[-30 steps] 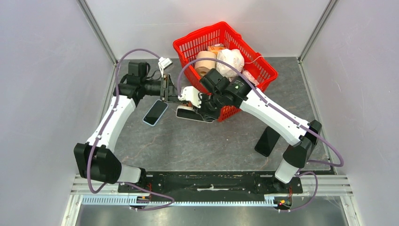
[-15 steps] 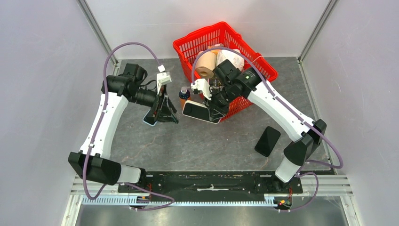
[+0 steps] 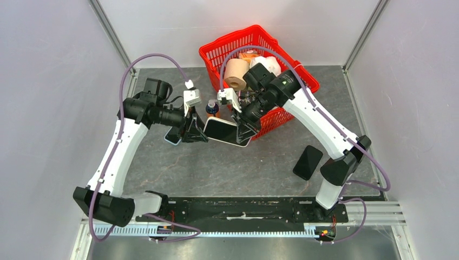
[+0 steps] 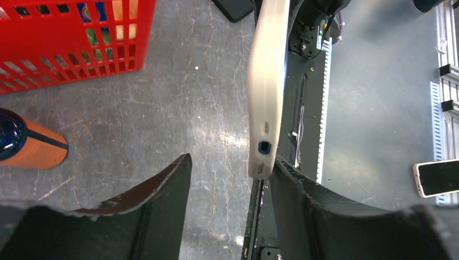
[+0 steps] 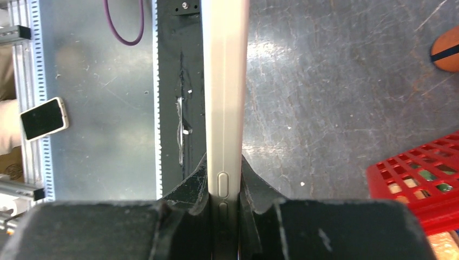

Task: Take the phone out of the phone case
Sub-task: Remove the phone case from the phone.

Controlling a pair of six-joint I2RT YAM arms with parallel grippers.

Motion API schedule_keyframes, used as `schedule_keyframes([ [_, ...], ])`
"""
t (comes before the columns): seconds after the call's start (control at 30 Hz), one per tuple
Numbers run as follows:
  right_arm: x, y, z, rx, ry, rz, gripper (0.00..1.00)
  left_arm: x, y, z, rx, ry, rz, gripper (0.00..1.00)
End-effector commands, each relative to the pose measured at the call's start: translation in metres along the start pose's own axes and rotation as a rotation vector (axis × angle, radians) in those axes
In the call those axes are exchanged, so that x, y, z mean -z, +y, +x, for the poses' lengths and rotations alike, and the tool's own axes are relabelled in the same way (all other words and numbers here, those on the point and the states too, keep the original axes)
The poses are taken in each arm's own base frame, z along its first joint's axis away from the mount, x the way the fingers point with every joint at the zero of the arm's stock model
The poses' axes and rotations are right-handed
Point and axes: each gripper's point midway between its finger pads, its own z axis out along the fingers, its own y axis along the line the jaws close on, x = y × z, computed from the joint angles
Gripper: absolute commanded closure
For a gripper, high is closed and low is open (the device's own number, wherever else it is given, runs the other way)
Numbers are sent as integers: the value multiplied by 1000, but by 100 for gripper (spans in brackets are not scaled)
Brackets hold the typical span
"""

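Observation:
The phone in its white case (image 3: 227,131) hangs above the table, and my right gripper (image 3: 244,123) is shut on its right end. In the right wrist view the case (image 5: 224,81) runs edge-on away from the gripper (image 5: 224,172), its side buttons between the fingers. My left gripper (image 3: 196,131) is at the case's left end with its jaws open. In the left wrist view the case's end (image 4: 263,157) lies against the inside of the right finger (image 4: 289,184), with a wide gap to the left finger (image 4: 170,184). The phone's own screen is visible from above.
A red basket (image 3: 216,54) of toilet rolls and packets stands at the back. An orange bottle (image 3: 211,108) stands just behind the grippers. A blue-cased phone (image 3: 172,138) lies under the left gripper, and a black phone (image 3: 307,161) lies at the right.
The right gripper has lifted the cased phone. The left gripper moved slightly nearer at the case's left end, and its jaws widened.

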Motion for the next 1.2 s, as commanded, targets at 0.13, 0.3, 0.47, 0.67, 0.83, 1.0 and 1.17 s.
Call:
schedule_keyframes([
  [0.13,7,16,-15,27,-53,-65,100,-5,-12,-20,-56,-79,40,42],
  [0.3,6,15,-14,24,-51,-67,100,-5,-15,-14,-74,-75,37,46],
  [0.47,7,14,-14,17,-52,-64,100,-5,-20,-8,-103,-76,42,47],
  [0.67,6,14,-15,15,-55,-70,100,-9,-23,-7,-91,-77,74,48],
  [0.83,6,14,-14,9,-56,-73,100,-15,-25,-4,-70,-72,102,60],
  [1.0,7,13,-15,5,-60,-72,100,-17,-26,0,-67,-69,107,62],
  [1.17,6,11,-17,1,-64,-76,100,-18,-26,2,-69,-75,96,61],
])
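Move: The cased phone is in the right gripper, its middle about 5 cm left and 1 cm forward of that hand, roughly level. From the left gripper its middle lies some 8 cm right, 1 cm back and 2 cm higher; its near lower corner is about 2 cm back and 1 cm right, level with the fingers. The orange bottle stands about 17 cm ahead, 1 cm right and 20 cm below the left hand; the blue-edged phone lies 12 cm ahead, 15 cm left, 26 cm below. Bring the left gripper about 2 cm back and 1 to 2 cm to the right, so that the cased phone's near lower corner comes into the gap between its fingers, then sink about 1 cm. Narrow the fingers to roughly two thirds of their starting gap on the way, without closing them, and turn the wrist only some 5 degrees. Keep the right gripper's hold on the phone's other end, nearly still. ##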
